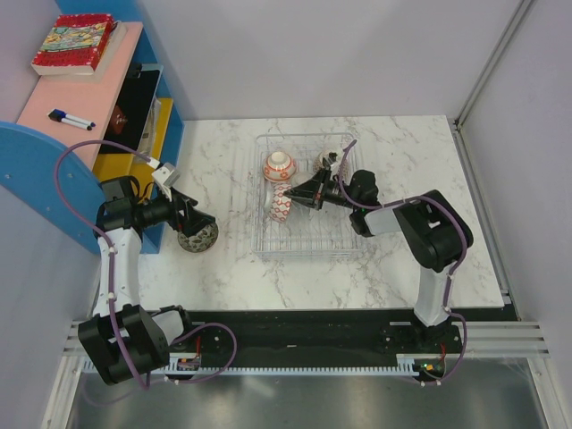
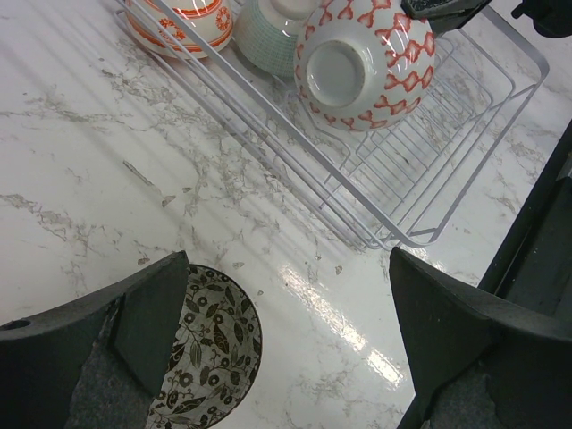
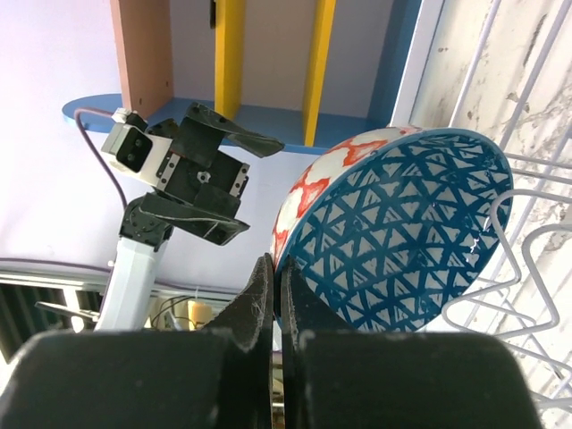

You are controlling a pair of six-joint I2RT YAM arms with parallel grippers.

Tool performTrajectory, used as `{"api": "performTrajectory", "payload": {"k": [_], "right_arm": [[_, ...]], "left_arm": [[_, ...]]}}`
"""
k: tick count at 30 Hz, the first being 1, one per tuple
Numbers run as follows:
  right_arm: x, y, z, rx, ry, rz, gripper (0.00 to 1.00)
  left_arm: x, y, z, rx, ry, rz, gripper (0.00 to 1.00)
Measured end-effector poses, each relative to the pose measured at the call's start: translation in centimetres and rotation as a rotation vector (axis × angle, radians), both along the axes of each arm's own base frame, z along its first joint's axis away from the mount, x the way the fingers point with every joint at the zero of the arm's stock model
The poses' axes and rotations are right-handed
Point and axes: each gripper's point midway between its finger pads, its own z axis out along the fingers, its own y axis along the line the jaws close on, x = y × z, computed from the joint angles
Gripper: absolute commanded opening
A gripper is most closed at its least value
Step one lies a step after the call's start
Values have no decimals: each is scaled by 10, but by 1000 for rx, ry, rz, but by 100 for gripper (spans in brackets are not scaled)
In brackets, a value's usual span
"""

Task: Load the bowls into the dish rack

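The silver wire dish rack (image 1: 308, 239) sits mid-table. Inside it, a bowl with a red pattern outside and blue triangles inside (image 1: 280, 208) (image 3: 402, 232) (image 2: 362, 63) stands on edge. My right gripper (image 1: 295, 195) (image 3: 277, 273) is shut on its rim. An orange-striped bowl (image 1: 279, 165) (image 2: 183, 22) and a pale green bowl (image 2: 268, 36) rest at the rack's far end. Left of the rack, a black leaf-patterned bowl (image 1: 198, 237) (image 2: 210, 357) sits on the marble. My left gripper (image 1: 190, 223) (image 2: 286, 331) hangs open well above it, one finger (image 2: 134, 331) over the bowl.
A blue and pink shelf unit (image 1: 152, 116) stands along the left edge, close behind the left arm. A book (image 1: 73, 43) and a marker (image 1: 71, 119) lie on its top. Walls close in the back and right sides.
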Motion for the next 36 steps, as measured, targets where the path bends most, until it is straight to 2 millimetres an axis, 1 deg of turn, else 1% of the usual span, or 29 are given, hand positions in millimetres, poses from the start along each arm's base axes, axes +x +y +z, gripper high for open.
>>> {"api": "performTrajectory", "payload": {"k": [6, 9, 18, 21, 22, 25, 28, 36], "right_arm": [[-6, -1, -3, -38, -14, -9, 0], [-6, -2, -10, -58, -16, -13, 0], [-6, -1, -13, -59, -33, -2, 0], [-4, 0, -15, -58, -35, 9, 14], [-3, 1, -16, -58, -35, 10, 23], [1, 2, -17, -63, -52, 11, 36], [4, 0, -25, -83, -44, 6, 36], [10, -4, -35, -131, -51, -13, 38]], "left_arm": [[0, 0, 0, 0, 0, 0, 100], [0, 0, 0, -1, -1, 0, 100], [0, 0, 0, -1, -1, -1, 100], [0, 0, 0, -1, -2, -2, 100], [0, 0, 0, -1, -3, -3, 100], [-1, -1, 1, -5, -6, -8, 100], [-1, -2, 2, -8, -9, -13, 100], [-1, -2, 2, -7, -12, -16, 100]]}}
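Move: Below the right hand, which already pinches the upper rim of the red-and-blue bowl, lies the rack slot meant for it: roughly 3 cm back, 2 cm to the left and 7 cm down. The orange-banded bowl stands about 7 cm ahead and 2 cm left of the hand, the teal bowl some 2 cm ahead and 2 cm right, both about 8 cm below. From the idle left hand the slot is around 19 cm right, 2 cm ahead and 9 cm lower. Lowering the red-and-blue bowl between the rack's wires, the right hand sinks about 3.5 cm in all, easing back slightly, then forward by around 1.5 cm. Its leftward-pointing fingers dip some 5 degrees; past halfway they part to a little over a third open, letting go their pinch and ending either side of the rim while the hand keeps sinking. ##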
